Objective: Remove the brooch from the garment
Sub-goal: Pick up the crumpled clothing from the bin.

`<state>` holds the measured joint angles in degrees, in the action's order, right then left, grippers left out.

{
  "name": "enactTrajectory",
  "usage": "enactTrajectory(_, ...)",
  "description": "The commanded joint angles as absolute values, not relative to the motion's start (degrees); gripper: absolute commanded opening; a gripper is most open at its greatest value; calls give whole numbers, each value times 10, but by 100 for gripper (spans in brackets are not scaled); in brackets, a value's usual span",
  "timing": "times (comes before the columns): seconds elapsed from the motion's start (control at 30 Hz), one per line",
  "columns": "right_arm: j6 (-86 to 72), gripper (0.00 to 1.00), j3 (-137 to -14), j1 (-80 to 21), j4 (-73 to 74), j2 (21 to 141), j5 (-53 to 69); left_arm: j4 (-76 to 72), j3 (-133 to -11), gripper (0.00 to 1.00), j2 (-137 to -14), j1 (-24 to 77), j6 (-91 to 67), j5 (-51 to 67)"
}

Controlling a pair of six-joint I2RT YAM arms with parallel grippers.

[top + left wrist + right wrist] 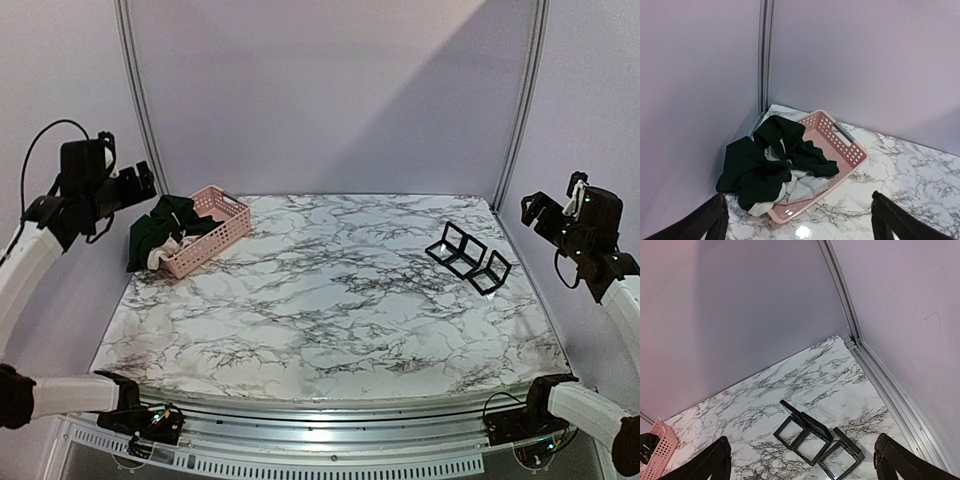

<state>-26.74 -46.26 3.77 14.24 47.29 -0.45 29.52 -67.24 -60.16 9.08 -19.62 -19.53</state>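
Note:
The garment [158,232] lies crumpled at the table's far left, dark green folds over white cloth, half in a pink basket [212,233] and half spilling over its left side. The left wrist view shows the garment [762,167] bunched over the basket [852,150]. The brooch is hidden; no print shows either. My left gripper [143,181] hangs raised near the left wall, above and left of the basket, open and empty [797,225]. My right gripper [532,209] is raised at the far right, open and empty [805,465].
Black open display boxes [468,257] sit at the back right of the marble table [330,310], below the right gripper [812,437]. Walls and metal corner posts close in the back and sides. The pink basket's corner [661,447] shows at the right wrist view's left edge.

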Motion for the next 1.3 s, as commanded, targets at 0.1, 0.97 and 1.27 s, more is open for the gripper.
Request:
enactTrajectory(0.1, -281, 99, -486, 37, 175, 477, 61, 377, -860, 100, -846, 87, -160, -156)
enactTrajectory(0.97, -314, 99, -495, 37, 180, 525, 150, 361, -857, 100, -1059, -26, -157, -145)
enactTrajectory(1.27, -312, 99, -492, 37, 187, 528, 149, 382, -878, 51, -1095, -27, -141, -127)
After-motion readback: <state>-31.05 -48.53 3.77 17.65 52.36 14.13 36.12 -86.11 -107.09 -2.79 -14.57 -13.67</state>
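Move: The crumpled dark green clothing lies about 17 cm ahead of the left hand, 6 cm to its left and 23 cm below. The pink bin under its right part has its middle some 17 cm ahead, 5 cm to the right and 27 cm down. White cloth shows about 13 cm ahead, straight in front, 23 cm below. From the right hand the clothing is roughly a metre left, 19 cm ahead and 18 cm lower. Forward about 12 cm, then down roughly 20 cm with a leftward shift on the way, the left hand reaches to the near part of the green clothing, tipping its fingers some 35 degrees further down; once low, the wide-open fingers close to a bit over half, pinching a fold. The open right hand drifts about 4 cm left, slightly down, turning counter-clockwise. ##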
